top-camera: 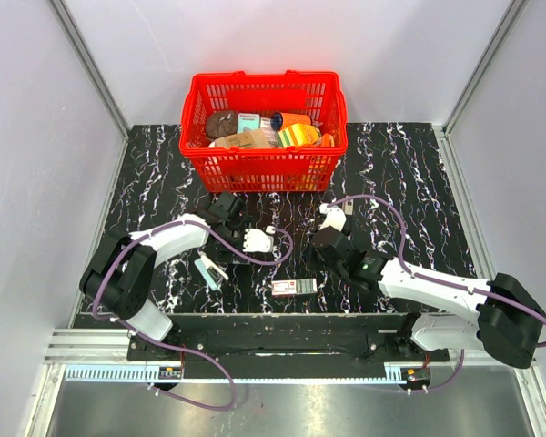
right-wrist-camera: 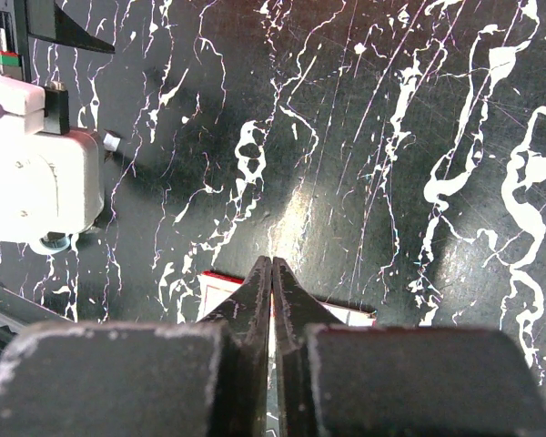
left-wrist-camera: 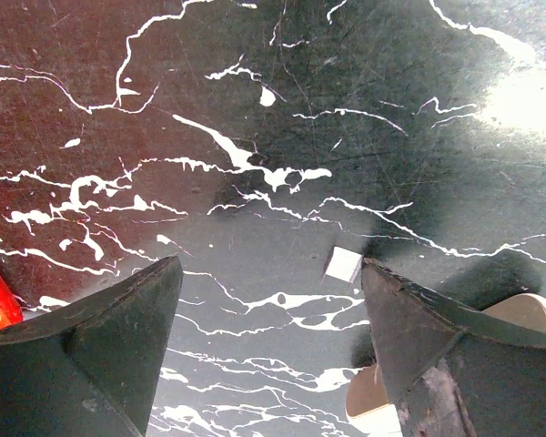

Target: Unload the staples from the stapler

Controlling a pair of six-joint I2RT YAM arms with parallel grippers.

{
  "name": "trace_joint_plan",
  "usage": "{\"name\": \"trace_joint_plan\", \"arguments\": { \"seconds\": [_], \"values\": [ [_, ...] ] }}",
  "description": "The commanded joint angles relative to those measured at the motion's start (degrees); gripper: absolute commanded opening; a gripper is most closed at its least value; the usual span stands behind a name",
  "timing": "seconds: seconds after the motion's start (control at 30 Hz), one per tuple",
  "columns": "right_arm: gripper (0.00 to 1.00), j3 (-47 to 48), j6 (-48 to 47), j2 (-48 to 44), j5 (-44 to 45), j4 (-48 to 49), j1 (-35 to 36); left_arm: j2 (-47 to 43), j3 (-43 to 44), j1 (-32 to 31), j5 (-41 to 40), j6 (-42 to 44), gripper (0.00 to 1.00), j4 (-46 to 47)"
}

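Observation:
The light-blue stapler (top-camera: 207,270) lies on the black marble table, just below my left forearm; it shows in neither wrist view. My left gripper (top-camera: 221,211) points at the table in front of the basket, above and apart from the stapler. In the left wrist view it (left-wrist-camera: 270,264) is open and empty over bare table. My right gripper (top-camera: 324,244) is near the table's middle, right of the stapler. In the right wrist view it (right-wrist-camera: 271,259) is shut with nothing between the jaws, just over the white-and-red box (right-wrist-camera: 220,289).
A red basket (top-camera: 264,168) full of groceries stands at the back centre. The small flat white-and-red box (top-camera: 294,288) lies near the front edge between the arms. A tiny white square (left-wrist-camera: 343,265) lies on the table by my left gripper. Cables loop over both arms.

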Motion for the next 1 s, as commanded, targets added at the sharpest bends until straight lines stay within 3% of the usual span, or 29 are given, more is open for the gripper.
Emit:
{"name": "trace_joint_plan", "arguments": {
  "seconds": [0.0,0.37,0.57,0.73,0.97],
  "values": [
    [0.06,0.1,0.1,-1.1,1.3,1.9,-0.3,1.5,-0.3,-0.6,0.7,-0.6,0.84,1.3],
    [0.04,0.0,0.2,-0.9,0.9,1.9,-0.3,2.4,0.5,-0.9,0.2,-1.0,0.81,0.3],
    [0.03,0.0,0.1,-1.2,0.8,2.0,-0.4,3.4,1.4,-0.9,0.3,-1.9,0.68,-1.9],
    [0.02,0.2,0.1,-1.2,0.5,2.0,-0.3,4.6,3.1,-1.2,0.6,-3.4,0.49,-3.8],
    [0.02,0.1,0.3,-2.0,0.4,1.7,-0.3,4.9,4.4,-1.4,1.4,-5.7,0.45,-4.8]
  ]
}}
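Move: The small block of staples lies about 3 cm back from the left hand point and some 1 cm to its right, roughly 2 cm lower, right at the tip of the rear finger. The open light-blue stapler is about 7 cm back and 6 cm left of that hand; the red-and-white staple box is some 10 cm back and 13 cm right. From the right hand the staples lie about 16 cm left and 3 cm ahead. Close the left gripper from wide open to about half, low over the table, so its rear finger pushes the staple block forward between the pads. As the fingers come in, ease the hand back and down a little under 1 cm each, towards the staples, tipping it only some 5 degrees. ##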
